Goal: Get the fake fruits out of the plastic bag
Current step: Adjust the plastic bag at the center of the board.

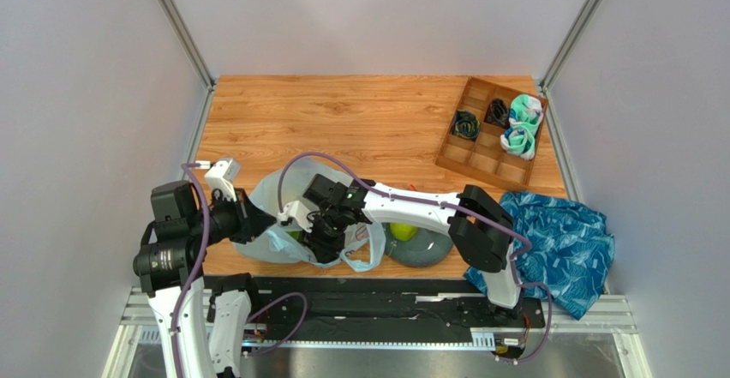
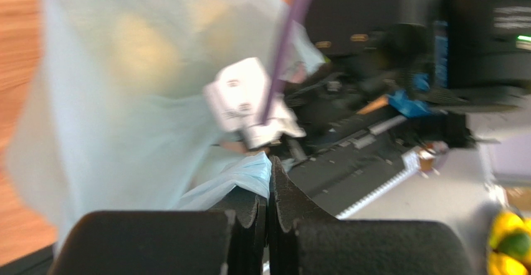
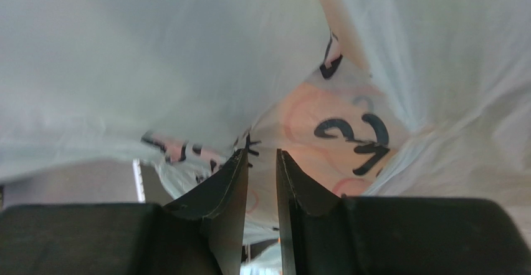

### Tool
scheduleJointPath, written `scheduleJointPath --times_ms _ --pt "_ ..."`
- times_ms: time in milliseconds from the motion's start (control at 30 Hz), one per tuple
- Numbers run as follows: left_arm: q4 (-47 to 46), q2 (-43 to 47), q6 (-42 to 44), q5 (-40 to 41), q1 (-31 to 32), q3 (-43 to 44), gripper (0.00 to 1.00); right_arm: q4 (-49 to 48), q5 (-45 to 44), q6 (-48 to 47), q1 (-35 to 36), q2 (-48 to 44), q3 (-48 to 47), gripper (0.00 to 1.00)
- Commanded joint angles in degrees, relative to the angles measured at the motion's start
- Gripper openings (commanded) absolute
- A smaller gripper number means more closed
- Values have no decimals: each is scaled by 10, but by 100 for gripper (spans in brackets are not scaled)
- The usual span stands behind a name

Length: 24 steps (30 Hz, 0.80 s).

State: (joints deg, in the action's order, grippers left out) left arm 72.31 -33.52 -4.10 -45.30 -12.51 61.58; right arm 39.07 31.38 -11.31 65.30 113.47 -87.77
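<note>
The plastic bag (image 1: 278,198), pale and crinkly, lies at the table's near edge between the two arms. My left gripper (image 1: 271,222) is shut on the bag's pale blue edge (image 2: 252,174) and pinches it between its fingertips. My right gripper (image 1: 320,245) reaches into the bag's mouth from the right. Its jaws stand a narrow gap apart with nothing between them, facing the pink-and-black print (image 3: 346,131). Yellow fake fruits (image 2: 140,41) show dimly through the bag's wall. A yellow-green fruit (image 1: 403,231) lies in a grey dish (image 1: 433,252) right of the bag.
A wooden divided tray (image 1: 480,159) with rolled socks (image 1: 521,125) stands at the back right. A blue patterned cloth (image 1: 561,237) lies at the right front. The right arm's purple cable (image 1: 343,165) arcs over the bag. Black rails (image 1: 385,297) run along the near edge.
</note>
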Motion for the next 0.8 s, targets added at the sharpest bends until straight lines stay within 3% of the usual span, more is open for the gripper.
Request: scheduleJointPath --times_ms 0,100,167,200,233,400,767 --pt "-41 -29 -28 191 -6 5 0 13 47 -12 -14 -47 8 26" --pt "-73 -46 -22 211 -6 5 0 6 26 -25 -14 -52 8 23" --pt "-90 -52 -13 148 -5 15 0 -3 -22 -28 -20 -55 -5 22" --pt "-106 -53 -6 61 -6 19 0 -10 -39 -20 -24 -54 -13 24" --pt "-114 -52 -13 26 -5 21 0 -11 -63 -18 -32 -51 -37 24" --pt "-114 -45 -37 -77 -6 19 0 -28 -99 -15 -42 -12 -97 25" --pt "62 -35 65 -91 -6 122 0 -56 -125 45 -38 72 -154 26"
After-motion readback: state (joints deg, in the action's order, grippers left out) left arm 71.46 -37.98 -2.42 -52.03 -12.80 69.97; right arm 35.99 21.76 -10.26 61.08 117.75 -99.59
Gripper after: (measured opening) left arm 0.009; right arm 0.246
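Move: The plastic bag lies mostly in front of the right hand, which is at its near edge: its middle is about 9 cm ahead, 4 cm left and 3 cm below. The bag's loose handle lies some 11 cm to that hand's right and 2 cm ahead, and the plate with the green fruit on it roughly 22 cm right and 9 cm ahead. From the left hand, already pinching the bag's film, the bag's middle is some 6 cm ahead, 6 cm right and 20 cm down. The bag's film stays pinched in the shut left fingers, which swing about 4 cm forward, first also left and slightly down, then come back right and rise to end some 5 cm higher. The right hand, fingers kept partly open, travels about 9 cm forward and 4 cm left over the bag's middle, rising about 5 cm before sinking slightly, its fingertips tipping up some 10 degrees and working against the film. ##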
